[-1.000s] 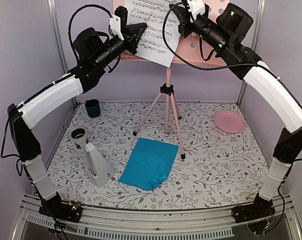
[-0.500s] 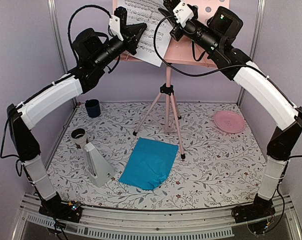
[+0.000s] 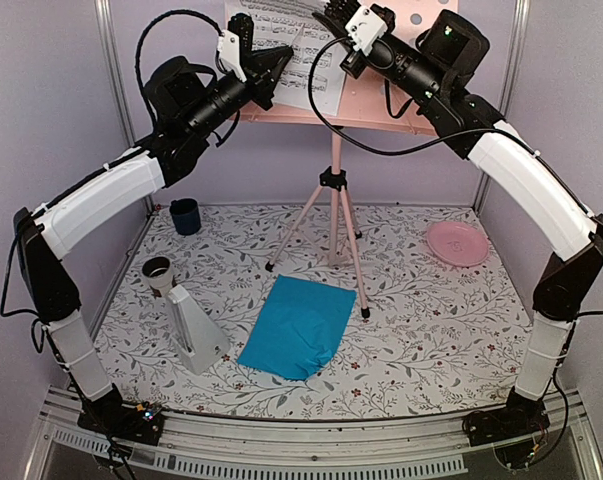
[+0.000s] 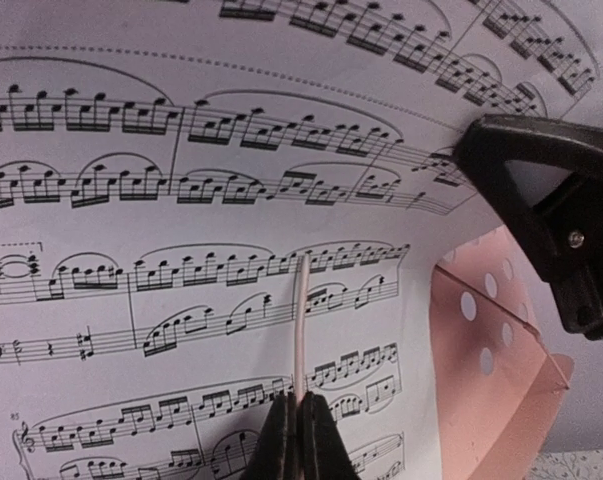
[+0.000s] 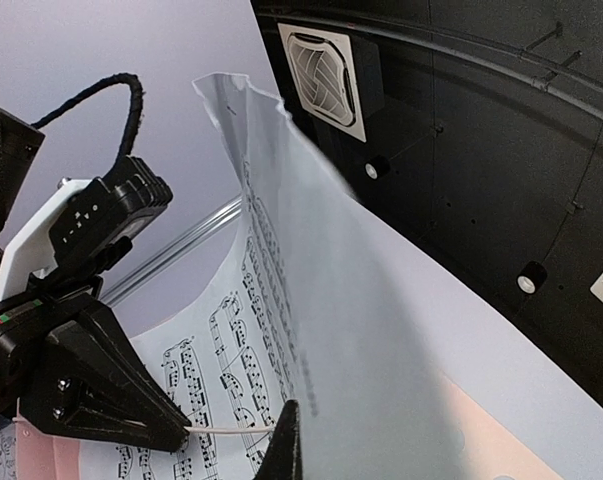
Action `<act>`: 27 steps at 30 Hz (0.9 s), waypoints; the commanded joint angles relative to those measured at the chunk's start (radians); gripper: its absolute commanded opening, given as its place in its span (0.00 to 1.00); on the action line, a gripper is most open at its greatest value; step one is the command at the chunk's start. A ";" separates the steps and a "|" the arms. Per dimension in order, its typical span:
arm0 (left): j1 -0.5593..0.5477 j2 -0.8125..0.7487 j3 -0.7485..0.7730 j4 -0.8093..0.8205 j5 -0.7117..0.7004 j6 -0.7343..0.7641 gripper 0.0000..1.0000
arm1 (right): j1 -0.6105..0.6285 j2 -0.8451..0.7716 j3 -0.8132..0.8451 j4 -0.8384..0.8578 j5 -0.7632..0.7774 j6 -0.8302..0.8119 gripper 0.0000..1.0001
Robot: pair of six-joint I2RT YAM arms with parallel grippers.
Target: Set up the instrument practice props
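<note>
The pink music stand [image 3: 333, 215] stands at the back, and its hole-punched tray [image 3: 391, 100] [image 4: 491, 350] is up between my two arms. The white sheet [image 3: 306, 75] [image 4: 181, 200] [image 5: 381, 300] of printed music lies bent against the tray. My left gripper [image 3: 287, 55] [image 4: 299, 405] is shut on a thin pale stick in front of that sheet. My right gripper [image 3: 326, 12] [image 5: 286, 440] is shut on the same sheet higher up, with the blank back curling past it. On the table lie the bright blue sheet [image 3: 299, 325] and the white pyramid metronome [image 3: 194, 325].
A dark blue cup [image 3: 185, 215] stands at the back left, with a small pale cup [image 3: 159, 270] nearer the metronome. A round pink plate [image 3: 457, 243] sits at the right. The stand's three legs spread over the middle of the floral table cover [image 3: 431, 340].
My right gripper has swung left with the white sheet. The sheet's lower corner has risen on the tray. The left arm has stayed put.
</note>
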 commanded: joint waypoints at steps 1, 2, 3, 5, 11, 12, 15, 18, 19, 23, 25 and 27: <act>-0.011 -0.034 -0.011 0.006 0.024 -0.007 0.00 | -0.001 0.005 0.022 0.016 -0.049 -0.001 0.00; -0.012 -0.037 -0.012 0.004 0.023 -0.004 0.03 | -0.001 0.006 0.019 0.021 -0.050 0.000 0.00; -0.012 -0.038 -0.013 0.000 0.023 -0.005 0.07 | -0.001 0.006 0.018 0.024 -0.049 0.000 0.00; -0.014 -0.047 -0.020 -0.005 0.019 -0.001 0.15 | -0.003 0.006 0.016 0.027 -0.048 0.000 0.05; -0.022 -0.100 -0.079 0.006 0.004 0.013 0.32 | -0.005 0.001 -0.006 0.045 -0.040 0.008 0.18; -0.022 -0.112 -0.090 0.006 0.001 0.013 0.33 | -0.005 0.000 -0.010 0.047 -0.039 0.009 0.24; -0.022 -0.148 -0.122 -0.010 -0.019 0.016 0.36 | -0.007 -0.003 -0.016 0.062 -0.026 0.018 0.39; -0.011 -0.191 -0.166 -0.036 -0.083 0.018 0.37 | -0.010 -0.011 -0.021 0.085 0.001 0.031 0.47; 0.001 -0.210 -0.181 -0.044 -0.101 0.001 0.37 | -0.011 -0.015 -0.025 0.095 0.012 0.045 0.48; 0.105 -0.268 -0.229 -0.093 -0.095 -0.141 0.37 | -0.023 -0.038 -0.042 0.129 0.043 0.109 0.52; 0.154 -0.281 -0.235 -0.131 -0.057 -0.186 0.41 | -0.031 -0.047 -0.052 0.150 0.046 0.152 0.52; 0.201 -0.284 -0.236 -0.160 0.001 -0.238 0.43 | -0.036 -0.051 -0.066 0.172 0.048 0.191 0.51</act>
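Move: The left hand still holds the stand's left pink rod against the music sheet, whose middle lies about 4 cm ahead, level sideways and 4 cm higher. The right hand still pinches the sheet's bent upper part, with the sheet's middle some 6 cm ahead, 5 cm left and 4 cm lower. From the left hand, the stand's right rod lies roughly 4 cm ahead, 17 cm right and 3 cm lower. The left hand opens its fingers to roughly two fifths, lets go of the pink rod and backs about 3 cm off the sheet, then sweeps away leftward with growing speed, ending some 9 cm left of its start. The right hand stays almost in place at the curled upper part of the sheet, opening its fingers to about half to give up its pinch and drifting only about a centimetre while the wrist turns slightly. ##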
